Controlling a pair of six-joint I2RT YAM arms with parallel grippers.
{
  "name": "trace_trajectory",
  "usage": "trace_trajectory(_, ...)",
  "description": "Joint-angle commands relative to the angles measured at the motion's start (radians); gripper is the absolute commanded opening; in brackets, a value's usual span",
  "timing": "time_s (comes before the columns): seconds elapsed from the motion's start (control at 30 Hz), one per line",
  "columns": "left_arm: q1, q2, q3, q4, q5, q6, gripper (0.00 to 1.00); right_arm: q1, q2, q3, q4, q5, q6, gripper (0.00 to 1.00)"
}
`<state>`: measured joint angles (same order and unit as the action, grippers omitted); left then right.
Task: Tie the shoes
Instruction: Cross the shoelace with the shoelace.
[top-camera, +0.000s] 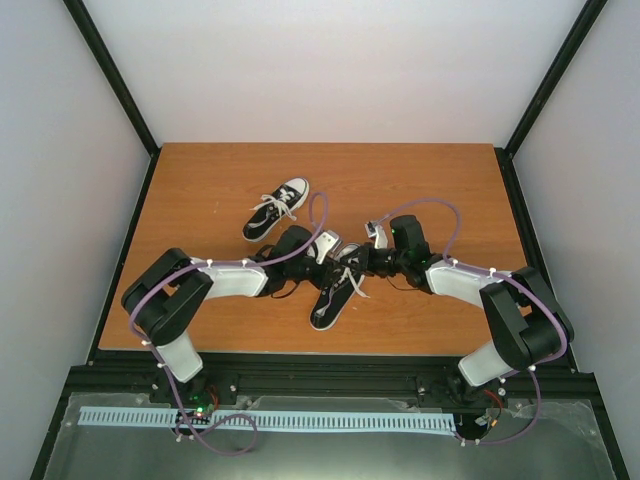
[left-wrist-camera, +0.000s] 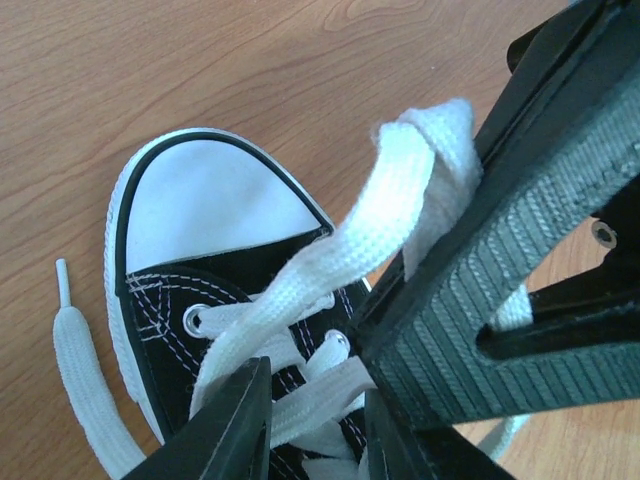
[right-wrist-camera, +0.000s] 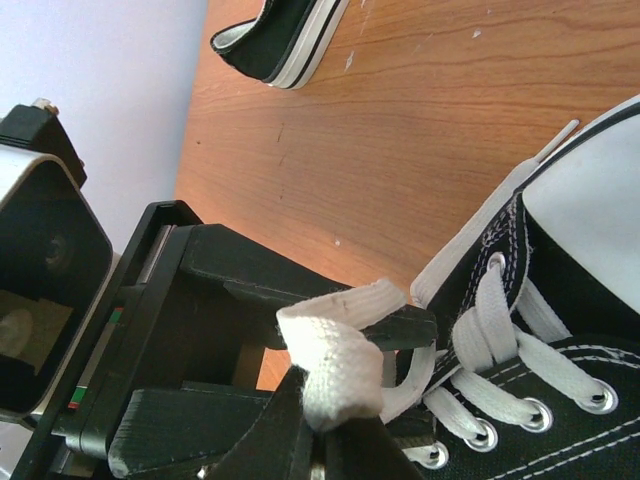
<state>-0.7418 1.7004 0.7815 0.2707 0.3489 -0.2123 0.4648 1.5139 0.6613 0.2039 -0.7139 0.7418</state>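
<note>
One of the shoes (top-camera: 333, 292) lies mid-table, black canvas with a white toe cap (left-wrist-camera: 205, 195), and both grippers meet over its laces. My right gripper (right-wrist-camera: 335, 428) is shut on a folded loop of white lace (right-wrist-camera: 340, 350) and holds it up above the eyelets. My left gripper (left-wrist-camera: 315, 400) sits right against it. Its jaws stand a little apart, with a lace strand (left-wrist-camera: 300, 405) crossing the gap between its fingers (left-wrist-camera: 235, 430). The right gripper's ribbed finger (left-wrist-camera: 520, 270) fills the right of the left wrist view. The second shoe (top-camera: 277, 208) lies farther back.
A loose lace end (left-wrist-camera: 80, 370) trails on the wood left of the near shoe. The second shoe (right-wrist-camera: 280, 40) sits upright toward the far left. Black frame rails (top-camera: 300, 355) border the wooden table (top-camera: 430, 190); grey walls stand around it.
</note>
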Motion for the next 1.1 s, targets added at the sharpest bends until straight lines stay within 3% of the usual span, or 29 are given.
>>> trace_trajectory(0.0, -0.011, 0.028, 0.040, 0.048, 0.003, 0.022, 0.26, -0.003, 0.006, 0.024, -0.011, -0.001, -0.005, 0.03)
trace_trajectory(0.2, -0.011, 0.015, 0.042, 0.049, -0.031, 0.010, 0.02, -0.004, 0.007, 0.022, -0.014, 0.007, -0.011, 0.03)
trace_trajectory(0.43, -0.011, -0.105, 0.035, -0.072, -0.048, -0.072, 0.01, -0.004, -0.019, 0.025, -0.074, 0.052, -0.069, 0.03)
trace_trajectory(0.5, -0.011, -0.155, 0.040, -0.149, -0.031, -0.097, 0.01, -0.004, -0.034, 0.032, -0.127, 0.092, -0.106, 0.15)
trace_trajectory(0.6, -0.011, -0.231, 0.067, -0.290, -0.019, -0.120, 0.01, -0.005, -0.060, 0.032, -0.190, 0.145, -0.153, 0.58)
trace_trajectory(0.63, -0.011, -0.254, 0.078, -0.337, -0.015, -0.120, 0.01, -0.005, -0.070, 0.027, -0.201, 0.154, -0.164, 0.67)
trace_trajectory(0.73, -0.010, -0.315, 0.130, -0.494, -0.011, -0.106, 0.01, -0.008, -0.116, 0.003, -0.222, 0.190, -0.197, 0.86)
trace_trajectory(0.93, 0.010, -0.296, 0.298, -0.816, 0.006, -0.110, 0.01, 0.003, -0.231, -0.080, -0.257, 0.289, -0.268, 0.92)
trace_trajectory(1.07, 0.051, -0.284, 0.368, -0.887, 0.048, -0.140, 0.01, 0.047, -0.267, -0.142, -0.240, 0.339, -0.279, 0.84)
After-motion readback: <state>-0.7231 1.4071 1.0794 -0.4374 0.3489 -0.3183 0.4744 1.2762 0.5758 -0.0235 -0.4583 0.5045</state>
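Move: The lace to be pinched lies between the left hand's half-open fingertips, about 1 cm below the hand point, and about 4 cm left of and 4 cm below the right hand, which still grips a loop of lace. From the left hand, the near shoe's toe cap is roughly 5 cm ahead, 4 cm right; the other shoe is some 13 cm ahead, 15 cm left; both are lower. Left fingers pinch the lace and lift about 11 cm; right fingers open, withdrawing some 5 cm rightward. ##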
